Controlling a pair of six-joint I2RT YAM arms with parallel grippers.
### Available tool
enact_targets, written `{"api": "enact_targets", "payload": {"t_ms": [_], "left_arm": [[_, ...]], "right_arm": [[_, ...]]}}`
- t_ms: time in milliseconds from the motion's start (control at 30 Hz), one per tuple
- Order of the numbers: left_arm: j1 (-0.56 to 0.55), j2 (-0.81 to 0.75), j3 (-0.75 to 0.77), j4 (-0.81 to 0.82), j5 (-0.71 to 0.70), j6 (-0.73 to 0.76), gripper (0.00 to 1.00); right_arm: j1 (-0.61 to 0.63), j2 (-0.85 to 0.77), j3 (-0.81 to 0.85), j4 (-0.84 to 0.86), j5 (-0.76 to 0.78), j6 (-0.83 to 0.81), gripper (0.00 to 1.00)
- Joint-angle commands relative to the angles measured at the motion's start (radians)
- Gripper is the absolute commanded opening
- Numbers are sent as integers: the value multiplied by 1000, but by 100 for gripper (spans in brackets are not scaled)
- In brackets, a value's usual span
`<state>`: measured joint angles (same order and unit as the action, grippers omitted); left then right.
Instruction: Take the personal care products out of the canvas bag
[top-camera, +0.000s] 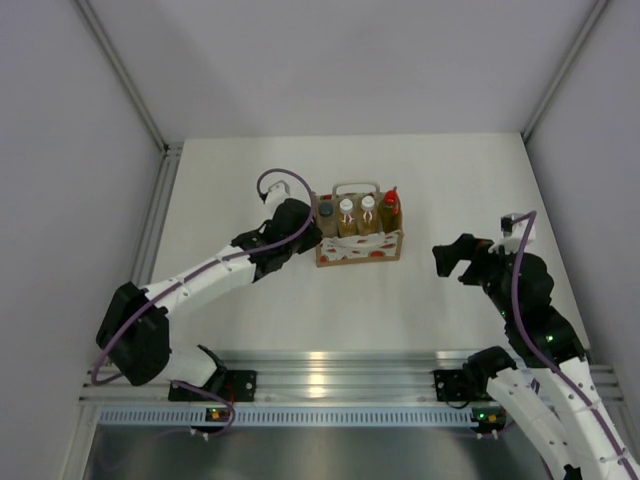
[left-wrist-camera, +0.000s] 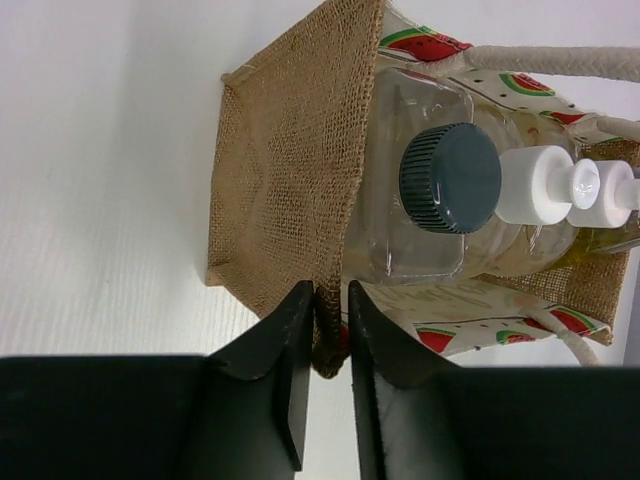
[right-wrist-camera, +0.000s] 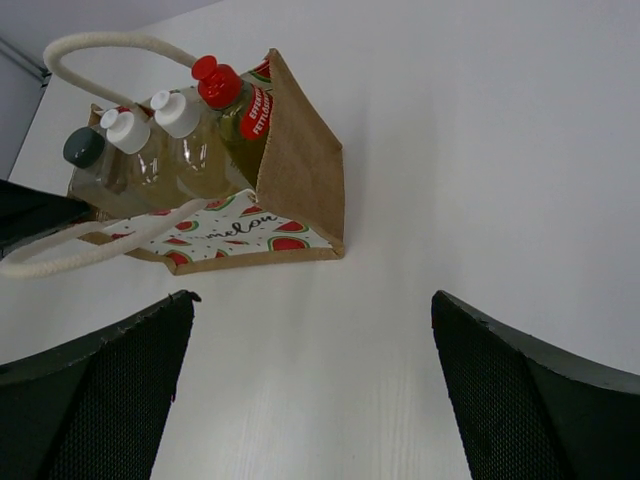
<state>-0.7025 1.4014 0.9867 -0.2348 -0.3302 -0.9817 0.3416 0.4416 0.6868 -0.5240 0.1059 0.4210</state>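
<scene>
The canvas bag (top-camera: 360, 246) stands mid-table, tan burlap with a white watermelon-print band and white rope handles. Inside stand four bottles in a row: a clear one with a dark grey cap (left-wrist-camera: 450, 178), two amber ones with white caps (left-wrist-camera: 545, 185) (right-wrist-camera: 176, 113), and a yellow one with a red cap (right-wrist-camera: 217, 82). My left gripper (left-wrist-camera: 331, 310) is shut on the bag's near-left corner edge (left-wrist-camera: 335, 330). My right gripper (right-wrist-camera: 312, 330) is open and empty, hovering to the right of the bag (right-wrist-camera: 300, 160), apart from it.
White table surface (top-camera: 300, 300) all round the bag. Grey walls enclose left, right and back. An aluminium rail (top-camera: 340, 385) runs along the near edge by the arm bases.
</scene>
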Motion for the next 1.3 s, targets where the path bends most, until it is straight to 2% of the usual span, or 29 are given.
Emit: {"api": "enact_targets", "payload": {"t_ms": [0, 33, 133, 267, 433, 567, 700, 900, 1000, 1267], "left_arm": [[-3, 16, 9, 40, -35, -18, 22], [-6, 15, 3, 38, -38, -25, 12], [-14, 2, -26, 40, -52, -43, 0], [-26, 5, -49, 51, -76, -43, 0], [-40, 33, -52, 51, -90, -31, 0], [-49, 47, -53, 51, -93, -31, 0], [-49, 56, -52, 51, -89, -20, 0], [-49, 47, -59, 51, -102, 0, 0], [-49, 45, -57, 51, -101, 3, 0], [-49, 36, -62, 51, -99, 2, 0]], "right_arm": [[-9, 9, 8, 13, -8, 5, 100], [-10, 19, 13, 15, -5, 5, 99], [-10, 55, 43, 24, -9, 15, 99], [-10, 161, 77, 103, -67, 38, 99], [-4, 416, 163, 194, -163, 62, 84], [34, 580, 270, 190, -68, 13, 68], [100, 739, 407, 157, 40, -42, 57], [192, 845, 545, 121, 159, -88, 55], [201, 940, 620, 93, 187, -119, 55], [206, 1068, 764, 6, 233, -183, 51]]}}
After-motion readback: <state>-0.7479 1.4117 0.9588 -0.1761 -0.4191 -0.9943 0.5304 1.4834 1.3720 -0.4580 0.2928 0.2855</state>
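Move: The right hand's aim, the red-capped bottle at the canvas bag's right end, has its middle about 16 cm ahead, 11 cm to the left and 14 cm below; level with it, the nearer white-capped bottle stands 5 cm farther left and the second one 9 cm farther left. The bag's near left upper corner is already between the left hand's half-closed fingertips, with the dark-capped bottle some 4 cm ahead of that hand, 3 cm to its right and 6 cm lower. The left hand shuts its fingers on the near left corner of the canvas bag, pinching the rim, and then keeps that hold almost in place. Meanwhile the right hand reaches some 17 cm forward and 11 cm left, dipping about 3 cm on the way and rising back to end over the red cap, its fingers narrowing from wide open to about half, one on either side of the cap as seen from above, while the hand tips about 10 degrees further down and rolls its left side down nearly 20 degrees. ##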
